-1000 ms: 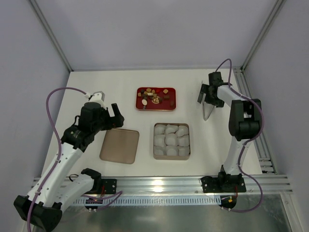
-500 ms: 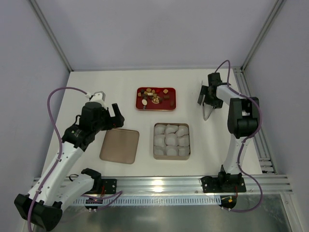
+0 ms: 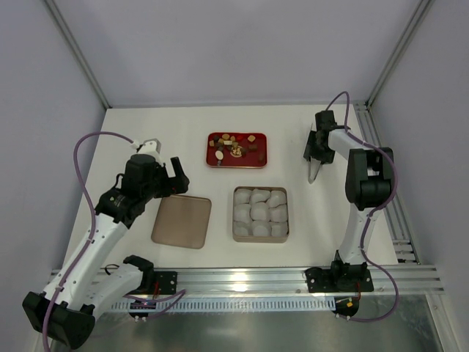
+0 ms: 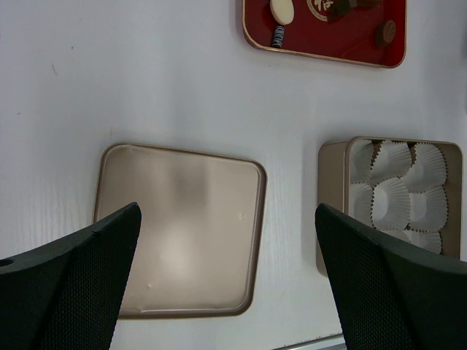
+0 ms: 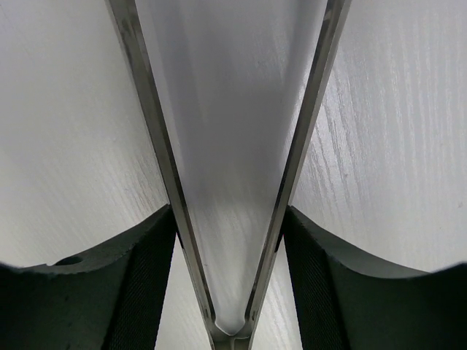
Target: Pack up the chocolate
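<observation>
The chocolate point(image 3: 234, 147), small brown, tan and cream pieces, lies in a red tray point(image 3: 217, 156) at the back middle; the left wrist view shows a cream oval piece point(image 4: 282, 11) in that tray point(image 4: 328, 42). A gold tin point(image 3: 236, 213) holds white paper cups point(image 3: 260, 213). My left gripper point(image 3: 172, 176) is open and empty above the flat gold lid point(image 3: 182, 221), seen between my fingers point(image 4: 226, 219). My right gripper point(image 3: 315, 150) is closing on metal tongs point(image 3: 314, 172) lying on the table at the right; both pads point(image 5: 146, 277) are at the tongs' arms point(image 5: 295, 168).
The tin point(image 4: 332, 197) with its paper cups point(image 4: 398, 193) sits right of the lid point(image 4: 179, 230) in the left wrist view. A metal rail runs along the table's near edge point(image 3: 249, 279), and the frame posts stand at the back corners.
My right gripper has closed in on the tongs. The left arm has barely moved.
</observation>
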Robot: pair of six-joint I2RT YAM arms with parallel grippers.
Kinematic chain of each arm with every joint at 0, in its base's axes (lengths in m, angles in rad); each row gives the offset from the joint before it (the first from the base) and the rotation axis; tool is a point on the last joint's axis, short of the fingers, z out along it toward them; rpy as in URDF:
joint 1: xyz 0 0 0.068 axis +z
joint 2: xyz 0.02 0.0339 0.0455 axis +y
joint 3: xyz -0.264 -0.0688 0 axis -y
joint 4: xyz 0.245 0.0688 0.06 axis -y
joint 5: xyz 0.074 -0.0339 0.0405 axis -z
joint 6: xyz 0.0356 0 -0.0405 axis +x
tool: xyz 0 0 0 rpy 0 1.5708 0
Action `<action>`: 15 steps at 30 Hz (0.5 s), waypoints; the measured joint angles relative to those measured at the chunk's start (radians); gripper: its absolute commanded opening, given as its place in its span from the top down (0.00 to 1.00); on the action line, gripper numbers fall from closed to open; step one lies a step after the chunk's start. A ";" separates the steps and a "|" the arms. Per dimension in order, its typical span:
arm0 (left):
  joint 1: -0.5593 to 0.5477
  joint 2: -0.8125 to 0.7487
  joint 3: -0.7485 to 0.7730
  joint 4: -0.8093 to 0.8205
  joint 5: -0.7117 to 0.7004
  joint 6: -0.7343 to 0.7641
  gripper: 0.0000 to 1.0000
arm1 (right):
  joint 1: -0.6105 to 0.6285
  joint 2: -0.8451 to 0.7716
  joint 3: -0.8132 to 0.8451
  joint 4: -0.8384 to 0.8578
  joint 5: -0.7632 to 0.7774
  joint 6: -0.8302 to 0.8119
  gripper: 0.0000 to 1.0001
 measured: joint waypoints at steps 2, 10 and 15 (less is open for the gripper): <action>0.000 0.000 0.000 0.000 0.000 0.000 0.00 | 0.002 -0.010 -0.006 -0.006 0.000 0.000 0.40; 0.000 0.000 0.000 0.000 0.000 -0.001 0.00 | 0.029 -0.172 -0.013 -0.060 0.000 -0.001 0.40; 0.000 0.000 0.000 0.000 0.000 -0.001 0.00 | 0.051 -0.309 -0.013 -0.078 0.000 -0.001 0.40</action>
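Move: The metal tongs are already between the right fingers, low on the table. The red chocolate tray lies about 30 cm to the right hand's left and some 4 cm farther out, level in height. The tan box of paper cups is roughly 22 cm left and 20 cm back. From the left hand, the tray is about 24 cm ahead, 17 cm right and 19 cm below. Keeping its pinch on the metal tongs, the right hand lifts about 12 cm and tips its fingers forward-up. ##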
